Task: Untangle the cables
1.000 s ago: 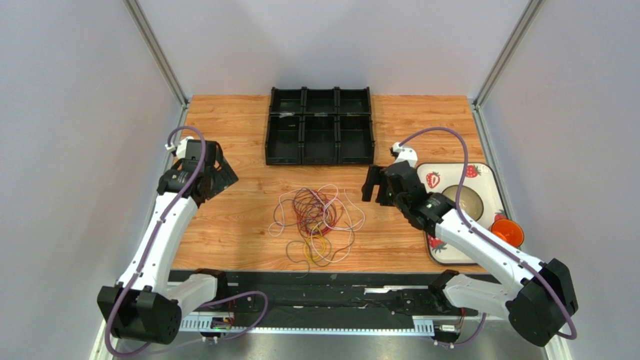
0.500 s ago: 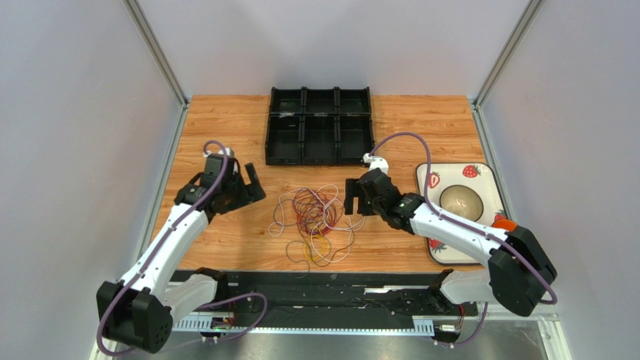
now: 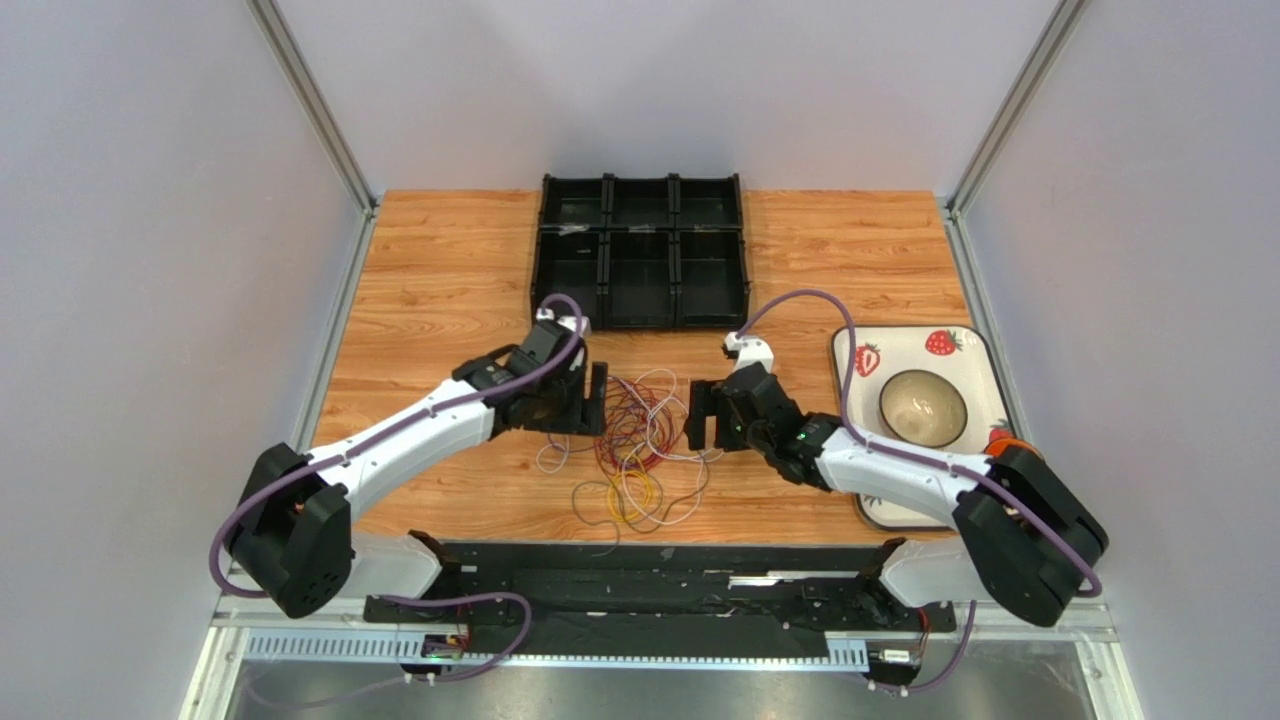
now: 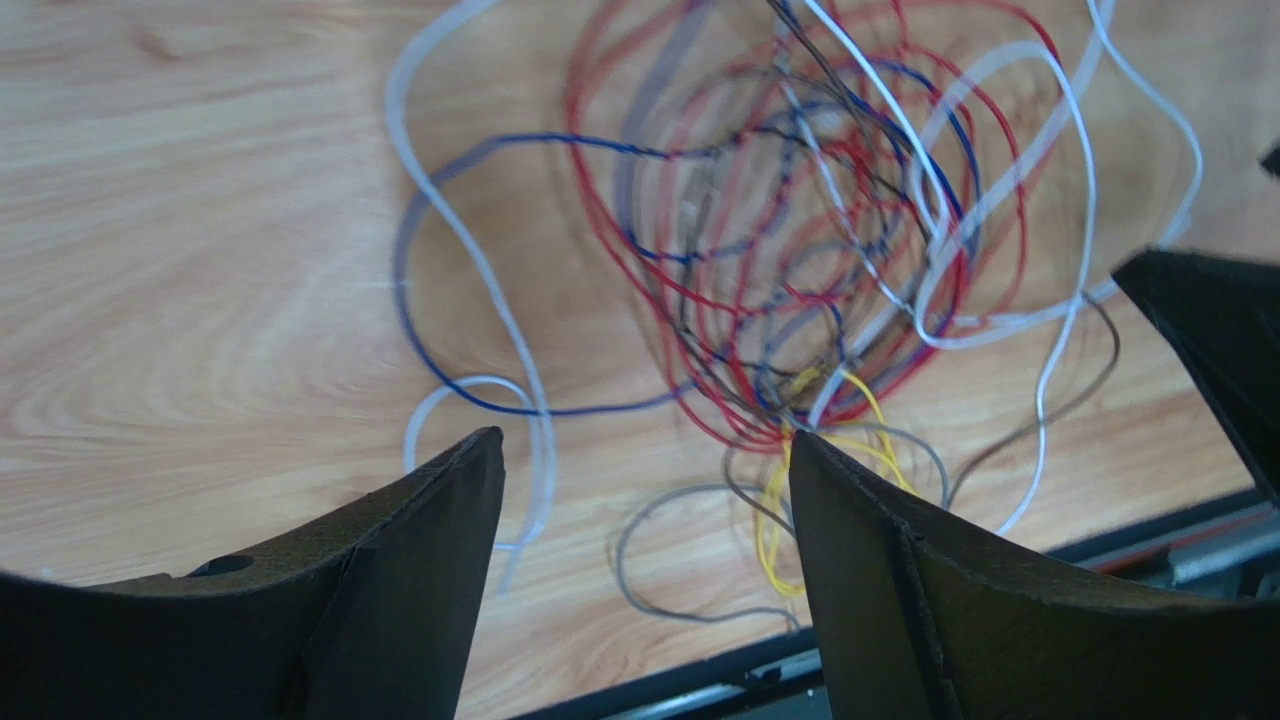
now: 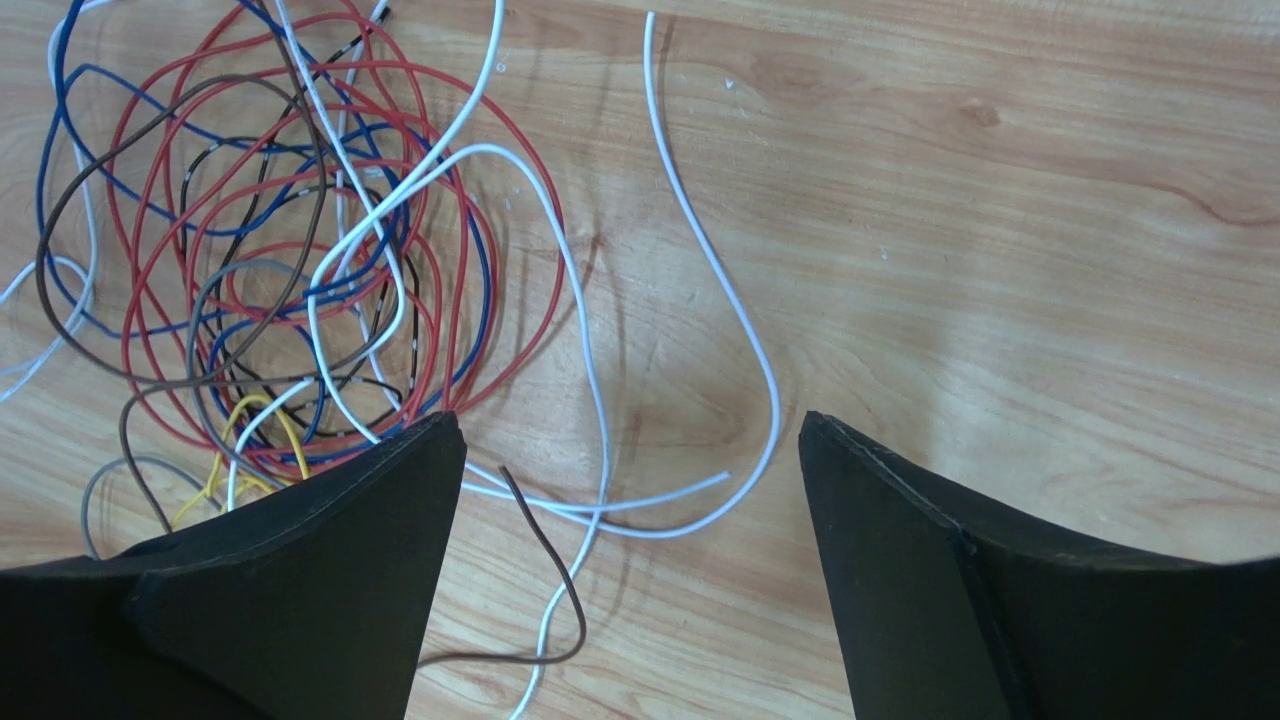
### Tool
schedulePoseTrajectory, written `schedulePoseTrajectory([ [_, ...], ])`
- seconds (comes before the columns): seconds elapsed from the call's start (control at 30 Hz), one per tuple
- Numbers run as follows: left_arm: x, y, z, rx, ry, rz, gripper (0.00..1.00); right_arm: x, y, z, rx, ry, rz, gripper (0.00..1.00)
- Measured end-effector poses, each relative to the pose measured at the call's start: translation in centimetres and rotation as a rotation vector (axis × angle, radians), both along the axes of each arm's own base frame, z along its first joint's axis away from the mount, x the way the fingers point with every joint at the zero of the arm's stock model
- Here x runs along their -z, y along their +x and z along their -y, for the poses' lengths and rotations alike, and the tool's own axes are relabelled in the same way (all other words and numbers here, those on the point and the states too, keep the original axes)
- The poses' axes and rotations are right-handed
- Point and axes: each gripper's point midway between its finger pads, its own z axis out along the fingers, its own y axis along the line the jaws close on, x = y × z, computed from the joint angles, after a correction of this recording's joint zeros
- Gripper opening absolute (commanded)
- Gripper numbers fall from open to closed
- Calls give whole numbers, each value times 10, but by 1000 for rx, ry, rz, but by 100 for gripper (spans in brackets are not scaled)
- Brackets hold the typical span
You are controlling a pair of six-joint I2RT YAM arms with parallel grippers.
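Note:
The cables [image 3: 639, 443] lie in one loose tangle of red, blue, white, yellow and dark loops on the wooden table. My left gripper [image 3: 597, 402] hangs at the tangle's left edge, open, with nothing between its fingers. In the left wrist view the cables [image 4: 812, 255] spread ahead of the left gripper [image 4: 643, 438], and a grey loop and a yellow loop lie between its fingertips. My right gripper [image 3: 700, 417] is at the tangle's right edge, also open. In the right wrist view the right gripper [image 5: 631, 423] is over loose white and brown cable ends, with the main tangle of cables [image 5: 286, 255] at the upper left.
A black compartment tray [image 3: 604, 255] sits at the back centre of the table. A strawberry-patterned plate [image 3: 962, 360] holding a bowl [image 3: 920, 405] is on the right, with an orange object [image 3: 1010, 444] at its edge. A black rail [image 3: 646, 563] runs along the near table edge.
My left arm swung from the table's left side rightward to the tangle's left edge. My right gripper moved left up to the tangle's right edge. The cables have not shifted.

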Motion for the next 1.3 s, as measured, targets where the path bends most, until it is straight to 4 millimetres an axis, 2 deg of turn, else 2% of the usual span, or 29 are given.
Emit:
schedulePoseTrajectory([
  [0.13,2,-19,14,69,33,4,75,-4,-4,1,-10,42,36,87],
  [0.23,1,-30,16,90,46,7,75,-8,-1,-2,-13,63,55,87],
  [0.33,5,-42,12,95,52,2,75,-11,2,-5,-13,77,69,86],
  [0.57,32,-70,-10,65,120,-62,75,-1,2,-5,-12,59,50,86],
  [0.93,45,-59,-44,-71,311,-44,77,-1,2,-5,-10,62,50,86],
  [1.17,56,-46,-41,-80,386,-51,76,3,2,-5,-11,53,40,86],
  [1.3,61,-39,-37,-77,416,-52,70,4,2,-5,-11,50,37,86],
])
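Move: The pale cable's small end loop, at the left edge of the tangle, lies roughly 3 cm back, 4 cm to the left and 8 cm below the left hand. The tangle's middle is about 6 cm to this hand's right and level with it fore and aft; the yellow cable is some 7 cm back and 6 cm right. From the right hand, the pale loop is around 17 cm left, 3 cm back and 4 cm lower. The pale loop beside the tangle is what the left hand comes down over: the hand first draws back about 7 cm, drifting slightly right, then swings left while sinking and eases forward again by some 3 cm, ending about 6 cm lower. On the way its left side rolls up about 25 degrees, bringing the fingers out of their rightward lean; they stay well open, with no touch to be seen. ##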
